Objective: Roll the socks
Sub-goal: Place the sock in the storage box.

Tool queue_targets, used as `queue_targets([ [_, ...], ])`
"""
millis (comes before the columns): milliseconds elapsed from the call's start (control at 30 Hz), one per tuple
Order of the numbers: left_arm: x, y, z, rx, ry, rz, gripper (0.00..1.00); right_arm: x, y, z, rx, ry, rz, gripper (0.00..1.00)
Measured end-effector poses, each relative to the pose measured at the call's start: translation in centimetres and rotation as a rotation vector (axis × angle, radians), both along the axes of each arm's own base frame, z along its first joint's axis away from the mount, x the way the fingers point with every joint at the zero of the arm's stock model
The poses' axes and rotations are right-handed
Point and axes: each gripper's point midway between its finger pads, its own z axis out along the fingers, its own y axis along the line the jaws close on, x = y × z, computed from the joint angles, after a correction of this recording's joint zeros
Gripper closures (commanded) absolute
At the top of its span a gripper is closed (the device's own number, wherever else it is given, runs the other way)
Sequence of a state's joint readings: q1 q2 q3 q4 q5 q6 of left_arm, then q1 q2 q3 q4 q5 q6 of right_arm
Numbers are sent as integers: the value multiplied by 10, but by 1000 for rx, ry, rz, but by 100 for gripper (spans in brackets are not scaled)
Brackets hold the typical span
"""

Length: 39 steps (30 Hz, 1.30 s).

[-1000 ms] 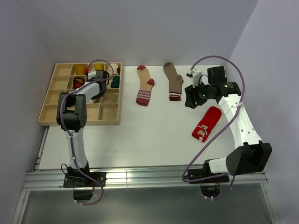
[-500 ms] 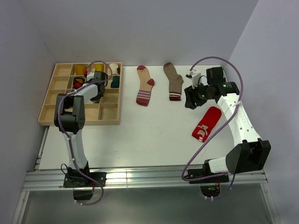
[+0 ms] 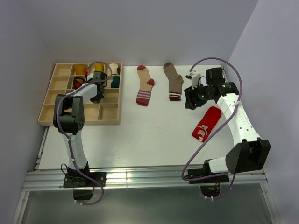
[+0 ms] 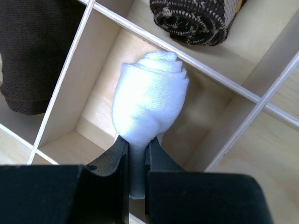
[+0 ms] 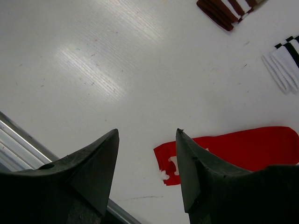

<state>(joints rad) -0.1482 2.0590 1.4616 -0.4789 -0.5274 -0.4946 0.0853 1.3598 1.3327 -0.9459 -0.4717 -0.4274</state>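
Note:
My left gripper is shut on the tail of a rolled white sock, holding it inside a compartment of the wooden tray; from above that gripper sits over the tray's upper middle cells. My right gripper is open above the bare table, with the flat red sock just beyond its right finger. In the top view this gripper hovers to the back left of the red sock. A tan sock with maroon toe and striped cuff and a brown sock lie flat at the back.
The wooden tray at the left holds a rolled dark patterned sock, a dark brown item, and yellow and teal items. Metal rails run along the table's near edge.
The left arm's elbow has swung slightly left while its gripper stays in the tray with the white sock. The right arm has barely moved.

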Motion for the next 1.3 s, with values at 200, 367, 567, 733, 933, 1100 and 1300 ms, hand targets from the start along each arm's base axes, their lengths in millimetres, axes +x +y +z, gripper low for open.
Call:
queue_targets([
  [200, 2, 1, -1, -8, 18, 2, 99, 0, 0, -2, -1, 6, 1, 41],
  [367, 3, 3, -2, -23, 31, 2, 89, 0, 1, -10, -3, 31, 3, 41],
  [567, 2, 4, -1, -27, 37, 1, 61, 0, 2, -12, -5, 38, 5, 41],
  [733, 1, 9, 1, -43, 35, 12, 53, 0, 2, -13, -8, 41, 7, 41],
  [933, 1, 8, 7, -58, 23, 7, 47, 1, 2, -14, -17, 39, 6, 41],
  [1100, 2, 2, 20, -75, -4, -7, 44, 3, -1, -14, -33, 32, -4, 39],
  [1300, 1, 1, 36, -77, -28, -10, 42, 8, -9, -17, -77, 16, -32, 38],
])
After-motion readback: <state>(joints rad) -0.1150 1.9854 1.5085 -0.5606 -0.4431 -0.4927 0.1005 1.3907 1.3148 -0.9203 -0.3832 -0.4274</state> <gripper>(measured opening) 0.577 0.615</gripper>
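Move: The rolled white sock is already pinched by its near end in the left hand, its middle about 3 cm ahead and 1 cm left; the middle of its compartment lies at the same place, roughly 1 cm below the hand. The brown sock's roll is in the next compartment, some 9 cm left and 3 cm ahead; the patterned sock is about 10 cm ahead and 1 cm left. From the right hand, the white sock is roughly 54 cm left, 17 cm ahead and 18 cm lower. The white sock's near end is let go as the left fingers open wide inside the compartment, the hand at first staying almost in place with a small sway of about 1 cm to the left and back. With the sock free, the hand then rises straight up about 3.5 cm, fingers still spreading. Meanwhile the empty right hand sinks some 1.5 cm, then eases forward and right. ##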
